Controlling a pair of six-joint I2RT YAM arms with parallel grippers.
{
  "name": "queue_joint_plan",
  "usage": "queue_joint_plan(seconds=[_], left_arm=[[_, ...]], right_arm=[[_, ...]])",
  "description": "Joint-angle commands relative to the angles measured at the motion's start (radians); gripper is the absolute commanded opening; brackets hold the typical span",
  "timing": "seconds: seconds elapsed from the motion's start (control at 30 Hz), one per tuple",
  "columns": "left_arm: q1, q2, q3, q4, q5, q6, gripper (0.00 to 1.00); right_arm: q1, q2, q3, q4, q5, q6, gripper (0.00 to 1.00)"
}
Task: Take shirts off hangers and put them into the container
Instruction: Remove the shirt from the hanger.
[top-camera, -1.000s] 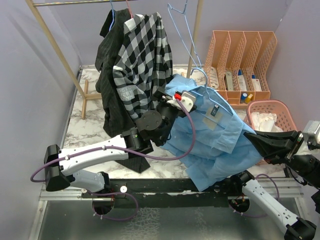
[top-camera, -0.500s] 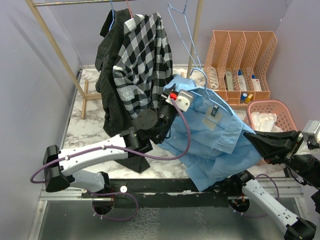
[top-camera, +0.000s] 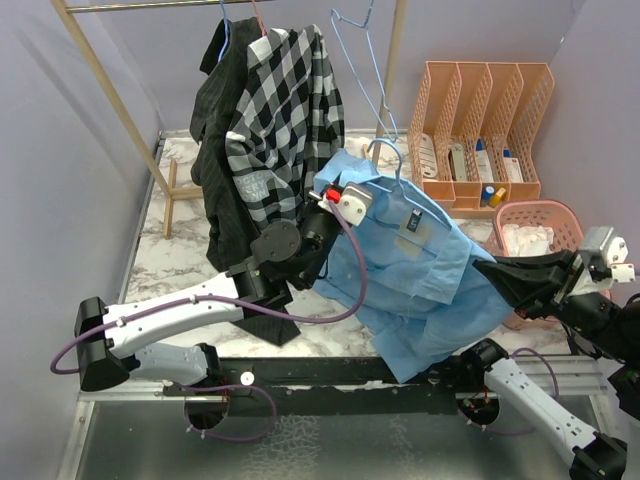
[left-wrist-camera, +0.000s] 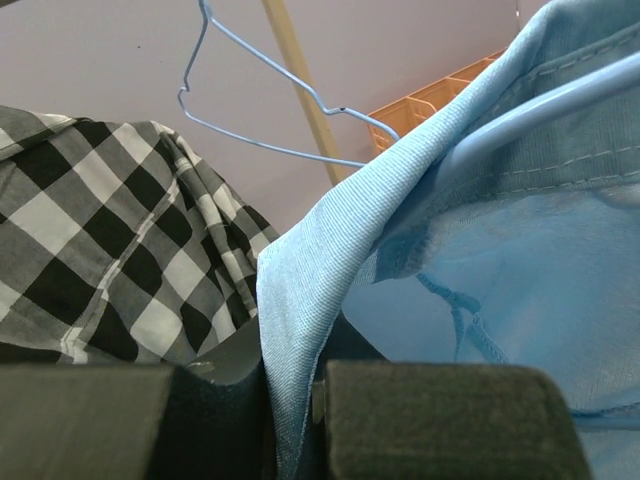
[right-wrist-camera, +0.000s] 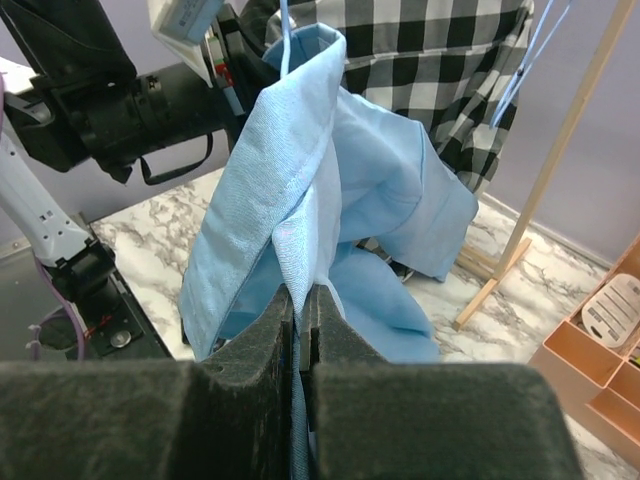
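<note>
A light blue shirt hangs spread between my two grippers, still on a light blue hanger whose hook sticks up above its collar. My left gripper is shut on a fold of the shirt's shoulder edge, with the hanger wire just to its right. My right gripper is shut on the shirt's opposite edge. The checked shirt and the black pinstriped shirt hang on the rack. The pink container at the right holds a white shirt.
An empty light blue hanger dangles from the rack's top bar. The wooden rack's slanted posts and its foot stand at the left. A peach file organizer sits behind the container.
My left gripper has shut on the shirt's edge. The hanger and shirt shifted left. The right gripper moved a little left, still holding.
</note>
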Motion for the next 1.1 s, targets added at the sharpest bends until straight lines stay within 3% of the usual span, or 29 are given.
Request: queue_joint_plan(seconds=[0.0,0.2,0.37,0.5,0.73,0.93,1.07], left_arm=[[0.003,-0.054,0.064,0.001,-0.035,-0.037,0.0],[0.003,0.002,0.221,-0.245,-0.109,-0.072,0.0],[0.003,0.07,0.338,-0.391,-0.236,-0.097,0.0],[0.001,0.128,0.411,-0.473,-0.332,-0.089,0.0],[-0.016,0.172,0.458,-0.475,-0.456,-0.011,0.0],[-0.049,0.179,0.494,-0.439,-0.557,0.073,0.0],[-0.078,0.226,0.562,-0.314,-0.63,0.208,0.0]], right_arm=[[-0.006,0.024,-0.038,0.003,-0.023,-0.032,0.04],[-0.005,0.091,-0.018,-0.071,-0.058,-0.117,0.25],[-0.005,0.138,0.09,-0.117,-0.017,-0.179,0.59],[-0.005,0.197,0.23,-0.128,0.117,-0.221,0.65],[-0.005,0.311,0.455,-0.128,0.291,-0.25,0.66],[-0.007,0.338,0.467,-0.145,0.201,-0.224,0.64],[-0.007,0.376,0.418,-0.171,0.088,-0.207,0.62]])
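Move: The blue hanger inside the blue shirt has its neck about 8 cm right of my left hand, 2 cm ahead and slightly above; that hand already pinches the shirt's left shoulder. My right hand, shut on the other shoulder, has the neck some 12 cm ahead, 12 cm left and 4 cm up. The container lies roughly 20 cm ahead, 23 cm right and far below it; the plaid shirt hangs about 12 cm ahead and 9 cm left of my left hand. I open my right hand wide and let go of the shirt's right shoulder, first easing forward and down about 2 cm, then rising some 11 cm clear of the cloth, swinging right and tipping slightly up. My left hand keeps its pinch on the left shoulder, turning some 25 degrees counter-clockwise and working left and up, with a dip midway. ##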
